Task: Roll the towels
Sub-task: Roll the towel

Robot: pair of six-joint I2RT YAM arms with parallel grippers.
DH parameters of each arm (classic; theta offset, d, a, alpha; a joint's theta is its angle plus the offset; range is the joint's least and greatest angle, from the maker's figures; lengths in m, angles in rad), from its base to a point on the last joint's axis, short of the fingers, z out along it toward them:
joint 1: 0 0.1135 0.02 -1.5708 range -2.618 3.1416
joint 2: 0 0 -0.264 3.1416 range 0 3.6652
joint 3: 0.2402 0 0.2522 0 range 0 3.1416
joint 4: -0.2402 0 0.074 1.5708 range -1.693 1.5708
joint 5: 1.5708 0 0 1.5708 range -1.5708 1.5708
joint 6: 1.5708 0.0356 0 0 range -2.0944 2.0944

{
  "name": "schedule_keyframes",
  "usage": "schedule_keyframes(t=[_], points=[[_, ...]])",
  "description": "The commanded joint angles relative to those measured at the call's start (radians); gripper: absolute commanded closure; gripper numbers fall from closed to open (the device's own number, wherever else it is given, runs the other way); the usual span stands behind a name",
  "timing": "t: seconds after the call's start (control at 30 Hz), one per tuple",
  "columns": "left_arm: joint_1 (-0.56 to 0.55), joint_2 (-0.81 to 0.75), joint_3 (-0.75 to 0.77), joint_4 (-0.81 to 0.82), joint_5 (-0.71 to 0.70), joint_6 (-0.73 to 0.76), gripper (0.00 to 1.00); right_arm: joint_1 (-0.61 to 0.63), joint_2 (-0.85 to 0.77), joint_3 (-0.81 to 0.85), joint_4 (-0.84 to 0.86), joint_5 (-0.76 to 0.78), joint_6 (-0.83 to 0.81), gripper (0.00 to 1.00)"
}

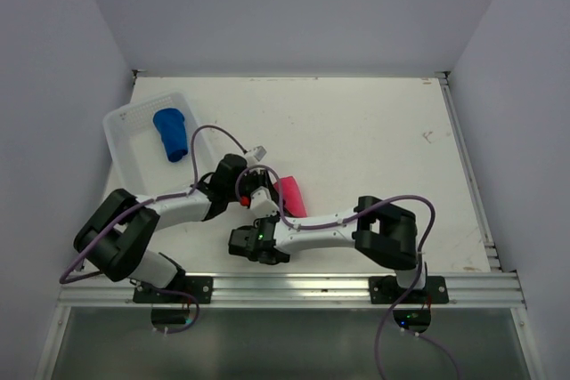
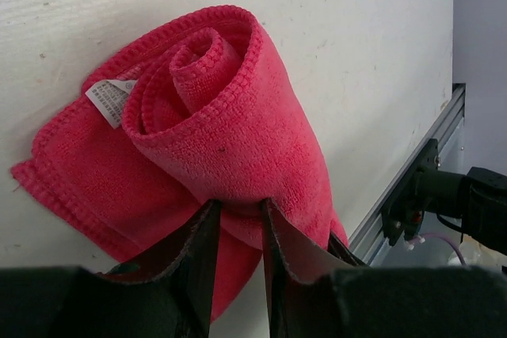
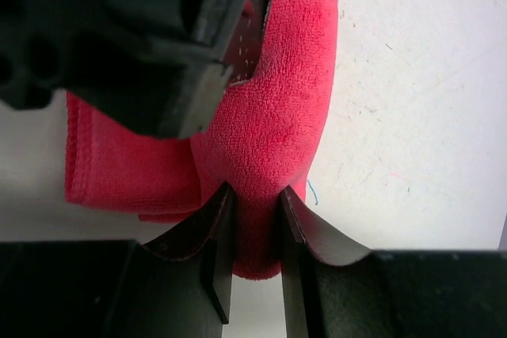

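Note:
The pink-red towel [image 1: 289,195] lies mid-table, partly rolled into a thick coil [image 2: 230,124] with a flat tail and a white label [image 2: 111,100] at its left. My left gripper [image 2: 238,210] is at the side of the roll, around its middle. From the opposite side my right gripper [image 3: 253,195] is shut on the near end of that same towel [image 3: 269,124], with the left gripper's black body just above it. The blue towel [image 1: 171,133] sits rolled inside the white basket [image 1: 122,127] at the back left.
The basket stands close behind the left arm's elbow. A metal rail [image 1: 294,287] runs along the table's near edge, with both arm bases on it. White walls enclose the table on three sides.

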State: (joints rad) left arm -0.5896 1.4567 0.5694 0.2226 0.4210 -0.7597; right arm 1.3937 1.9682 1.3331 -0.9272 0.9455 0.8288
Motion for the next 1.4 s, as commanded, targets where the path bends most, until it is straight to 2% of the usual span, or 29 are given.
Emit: schedule_keyframes(t=[0.0, 0.23, 0.4, 0.5, 0.57, 0.77, 1.0, 1.37], points=[[-0.013, 0.027, -0.019, 0.107, 0.021, -0.007, 0.69, 0.013, -0.011, 0.021, 0.031, -0.001, 0.003, 0.77], [-0.015, 0.039, -0.031, 0.047, -0.045, 0.055, 0.69, 0.007, -0.074, -0.017, 0.079, -0.028, 0.003, 0.71], [-0.013, 0.037, -0.049, 0.012, -0.073, 0.076, 0.69, -0.025, -0.17, -0.098, 0.139, -0.077, 0.021, 0.53], [-0.012, 0.031, -0.06, 0.006, -0.077, 0.079, 0.69, -0.038, -0.221, -0.132, 0.151, -0.083, 0.043, 0.48], [-0.012, 0.028, -0.065, 0.003, -0.079, 0.08, 0.69, -0.047, -0.282, -0.158, 0.189, -0.099, 0.03, 0.44], [-0.012, 0.024, -0.059, -0.008, -0.085, 0.083, 0.69, -0.119, -0.484, -0.333, 0.444, -0.29, -0.02, 0.34], [-0.009, 0.024, -0.052, -0.025, -0.096, 0.091, 0.69, -0.278, -0.64, -0.558, 0.706, -0.556, -0.048, 0.33], [-0.006, 0.024, -0.068, -0.042, -0.119, 0.103, 0.7, -0.314, -0.598, -0.657, 0.866, -0.671, -0.016, 0.33]])
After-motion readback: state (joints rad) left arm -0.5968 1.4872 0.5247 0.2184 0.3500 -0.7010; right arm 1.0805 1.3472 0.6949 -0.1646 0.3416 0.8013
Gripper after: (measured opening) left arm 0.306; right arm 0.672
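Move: The right hand already pinches the near end of the pink towel's roll; the roll's middle lies about 6 cm ahead and 3 cm to its left, roughly a centimetre lower, with the flat flap of towel about 3 cm ahead, 8 cm left and some 4 cm below. From the left hand, its fingertips at the roll's left side, the roll's middle is about 5 cm to the right, level fore and aft and some 2 cm lower, while the flap lies straight below by about 4 cm. The right hand opens its fingers to let go of the roll's near end, rises about 3.5 cm and swings some 3 cm right while rolling its left side up, then sinks back left around the same end with open fingers, the wrist turned about 50 degrees ready for a fresh grip. Meanwhile the left hand, its finger gap unchanged, sinks about 3 cm and eases slightly left down the roll's left side to its foot, bearing on the flap there and staying against the roll. ##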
